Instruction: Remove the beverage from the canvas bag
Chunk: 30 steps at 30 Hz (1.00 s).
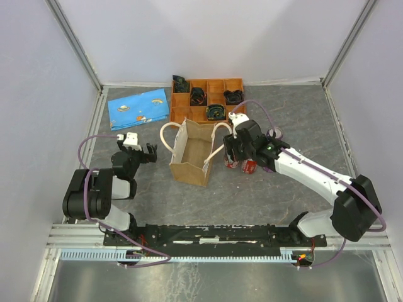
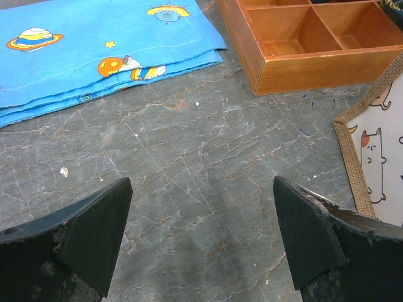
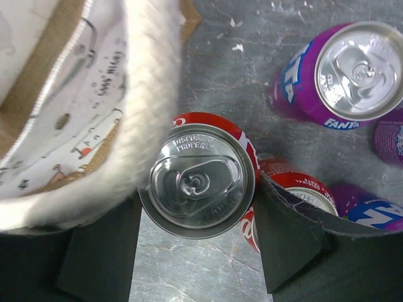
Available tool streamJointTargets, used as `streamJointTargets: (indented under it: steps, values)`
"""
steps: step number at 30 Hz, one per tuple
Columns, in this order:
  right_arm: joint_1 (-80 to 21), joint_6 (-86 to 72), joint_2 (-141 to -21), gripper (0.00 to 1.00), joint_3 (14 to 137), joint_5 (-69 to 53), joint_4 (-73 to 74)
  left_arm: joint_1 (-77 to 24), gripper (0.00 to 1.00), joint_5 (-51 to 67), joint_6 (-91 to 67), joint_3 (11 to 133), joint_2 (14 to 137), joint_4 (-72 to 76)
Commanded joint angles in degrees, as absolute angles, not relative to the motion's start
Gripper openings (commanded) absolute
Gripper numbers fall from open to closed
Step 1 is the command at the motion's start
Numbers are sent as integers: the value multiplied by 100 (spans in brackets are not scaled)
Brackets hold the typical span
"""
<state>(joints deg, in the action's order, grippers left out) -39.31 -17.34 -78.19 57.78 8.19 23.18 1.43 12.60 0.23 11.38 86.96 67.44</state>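
Observation:
The tan canvas bag (image 1: 192,154) stands open mid-table, with cream rope handles. Its printed side shows at the right edge of the left wrist view (image 2: 378,157) and at the top left of the right wrist view (image 3: 69,107). My right gripper (image 1: 234,156) is just right of the bag. In its wrist view (image 3: 196,201) the jaws sit against both sides of an upright red cola can (image 3: 198,182), close to a cream handle (image 3: 148,94). My left gripper (image 1: 141,153) is open and empty over bare table, left of the bag (image 2: 201,207).
A second red can (image 3: 302,195) and purple Fanta cans (image 3: 349,75) stand right of the held can. An orange compartment tray (image 1: 208,100) with dark items sits behind the bag, and a blue space-print cloth (image 1: 138,107) lies at the back left.

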Motion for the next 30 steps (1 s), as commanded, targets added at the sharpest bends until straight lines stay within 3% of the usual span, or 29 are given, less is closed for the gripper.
streamJointTargets:
  steps: [1,14,16,18,23,28,30]
  values:
    - [-3929,-1791,-7866,0,5700,1286,1657,169,99,1343,299,1151,8653,7039]
    - [-3886,-1812,-8515,0,5657,1438,1342,161,99,1340,299,1151,8651,7038]
    - [-3882,-1842,-8590,6,5680,1452,1388,168,99,1340,298,1151,8654,7035]
    - [-3883,-1885,-8604,16,5666,1450,1451,165,99,1345,299,1151,8654,7038]
    - [-3887,-1958,-8447,70,5521,1481,1556,163,99,1344,299,1151,8650,7038]
    - [-3885,-1910,-8298,96,5531,1493,1710,166,99,1345,299,1152,8656,7040]
    - [-3889,-1863,-8256,99,5590,1507,1783,167,99,1345,299,1153,8649,7035]
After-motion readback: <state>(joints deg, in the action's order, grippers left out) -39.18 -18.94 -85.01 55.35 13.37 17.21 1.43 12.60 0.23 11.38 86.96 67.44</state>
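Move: Held in the right fingers is a red can; its set-down spot lies about 2 cm ahead of this hand and roughly 12 cm below. The canvas bag stands some 14 cm to the hand's left and 3 cm farther out. The standing red can is about 7 cm right, 1 cm back, and the near purple can 6 cm right, 8 cm out, all some 7 cm lower. From the idle left hand, the spot is roughly 33 cm right, 4 cm back and 7 cm below. Lowering the held red can upright about 5 cm to the table between the canvas bag and the standing red can, the right hand also eases some 2 cm forward and tilts slightly, then stops. Once down, its fingers open from their grip to nearly full width and let go of the can, the hand just starting to rise. ##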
